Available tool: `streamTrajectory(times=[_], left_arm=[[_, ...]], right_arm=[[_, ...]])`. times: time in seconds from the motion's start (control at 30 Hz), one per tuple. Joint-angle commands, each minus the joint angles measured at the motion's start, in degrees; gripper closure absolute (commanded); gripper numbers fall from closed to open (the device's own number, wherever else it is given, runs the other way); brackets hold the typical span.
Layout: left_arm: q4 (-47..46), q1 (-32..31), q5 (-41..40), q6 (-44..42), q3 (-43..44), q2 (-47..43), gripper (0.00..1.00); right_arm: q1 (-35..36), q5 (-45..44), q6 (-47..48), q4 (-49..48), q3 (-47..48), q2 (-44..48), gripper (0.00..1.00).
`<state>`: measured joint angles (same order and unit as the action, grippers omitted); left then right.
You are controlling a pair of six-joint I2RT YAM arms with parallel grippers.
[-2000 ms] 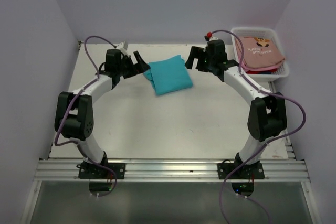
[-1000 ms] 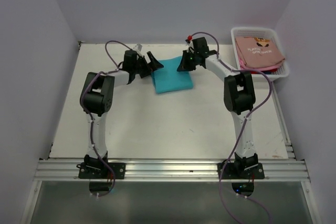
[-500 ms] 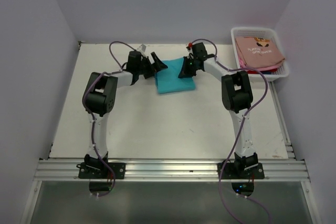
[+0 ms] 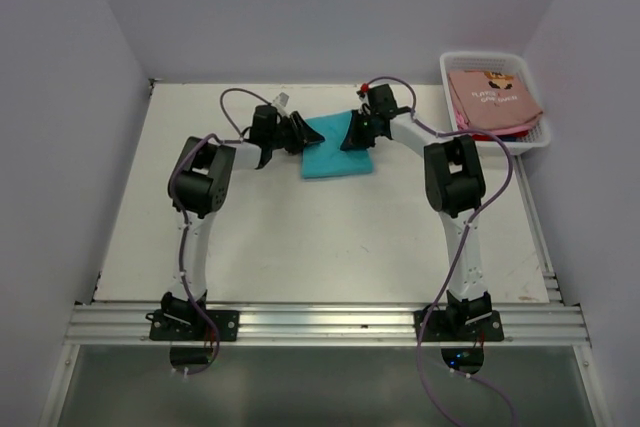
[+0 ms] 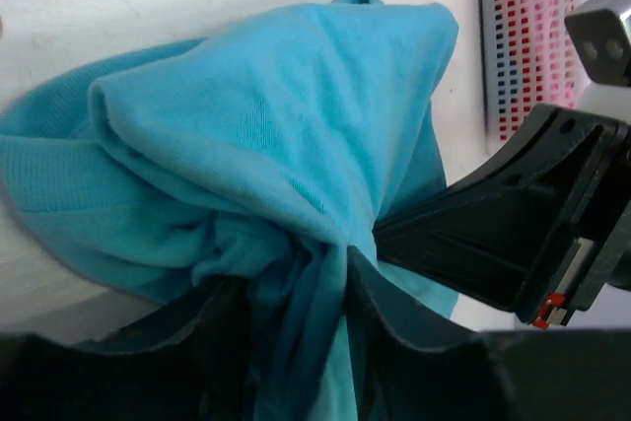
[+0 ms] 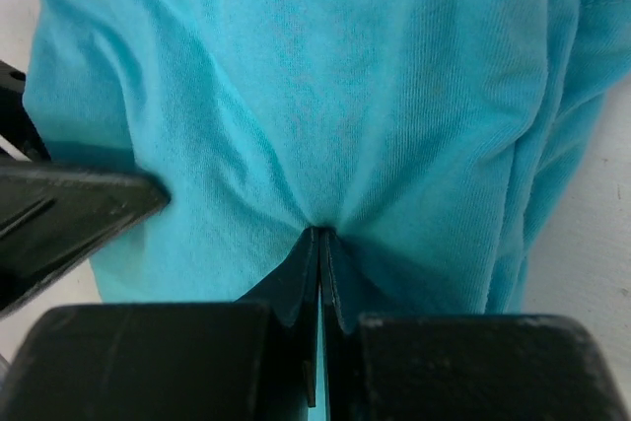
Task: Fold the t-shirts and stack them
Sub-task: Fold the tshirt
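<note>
A folded teal t-shirt [image 4: 337, 154] lies at the back middle of the table. My left gripper [image 4: 308, 134] is shut on its left edge; in the left wrist view the cloth [image 5: 276, 145] bunches between the fingers [image 5: 394, 332]. My right gripper [image 4: 350, 135] is shut on its right edge; in the right wrist view the teal cloth [image 6: 315, 96] is pinched at the fingertips [image 6: 306, 263]. A salmon-pink t-shirt [image 4: 492, 99] with small dark print lies on top in the white basket [image 4: 533, 143], with red and blue edges under it.
The white basket stands at the back right corner against the wall. White walls enclose the table on three sides. The right gripper's black body [image 5: 513, 224] shows in the left wrist view, close across the shirt.
Both grippers have closed in on the teal shirt from its two sides and shut on its edges. The shirt has bunched narrower and shifted slightly right.
</note>
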<state>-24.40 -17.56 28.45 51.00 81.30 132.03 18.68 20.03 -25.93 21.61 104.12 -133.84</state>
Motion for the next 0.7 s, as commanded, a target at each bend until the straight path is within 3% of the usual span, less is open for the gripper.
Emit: streamTrajectory(times=[0.0,0.07,0.1,0.13,0.33,0.43,0.47,0.5,0.67], left_arm=[[4.81,-1.25,2.84,0.76,-0.26,4.29,0.6],[3.93,-1.25,3.37,1.38,-0.17,4.82,0.77],[3.66,-1.25,3.54,1.55,-0.43,4.99,0.92],[2.88,-1.25,3.63,1.9,-0.7,4.91,0.98],[0.76,-0.81,4.51,1.64,-3.77,2.02,1.0],[-0.12,0.42,4.78,0.77,-6.67,-1.59,1.0],[-0.12,0.95,4.78,0.5,-8.16,-2.73,1.0],[-0.21,1.91,4.86,0.07,-8.95,-4.91,1.0],[-0.47,5.08,4.16,-1.61,-15.53,-13.8,1.0]], right_arm=[[0.13,-0.87,0.8,2.74,-2.86,2.0,1.0],[0.13,-0.61,1.06,2.48,-3.65,2.7,1.0],[0.22,-0.43,1.15,2.39,-4.0,2.88,1.0],[0.22,-0.35,1.32,2.13,-4.27,3.14,1.0],[0.13,2.9,2.99,1.51,-6.2,6.83,1.0],[0.04,6.5,3.79,-3.31,-9.89,13.41,1.0],[0.04,7.56,3.52,-4.46,-11.9,15.26,0.78],[0.04,7.83,3.52,-6.38,-12.79,17.02,0.68],[0.04,6.43,3.52,-5.53,-15.87,28.88,0.45]])
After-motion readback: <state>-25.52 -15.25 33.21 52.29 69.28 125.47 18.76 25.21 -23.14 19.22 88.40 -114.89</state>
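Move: The folded t-shirt's bunched left side lies between the left gripper's half-open fingers, about 1 cm below them. The shirt's middle is some 5 cm to the right and 2 cm back from there; its near edge is about 11 cm back and 5 cm right. For the right hand, already pressing the shirt with shut fingers, that middle lies about 2 cm to its left, level with it and some 2 cm lower. Sink the left gripper about 1 cm and shut its fingers on the bunched left side of the t-shirt, then drag it back towards the base about 5 cm, ending with a swing to the left. Keep the shut right fingertips pressed on the shirt while easing back, then draw that hand back faster, open it about halfway and lift it clear, some 8 cm up. ##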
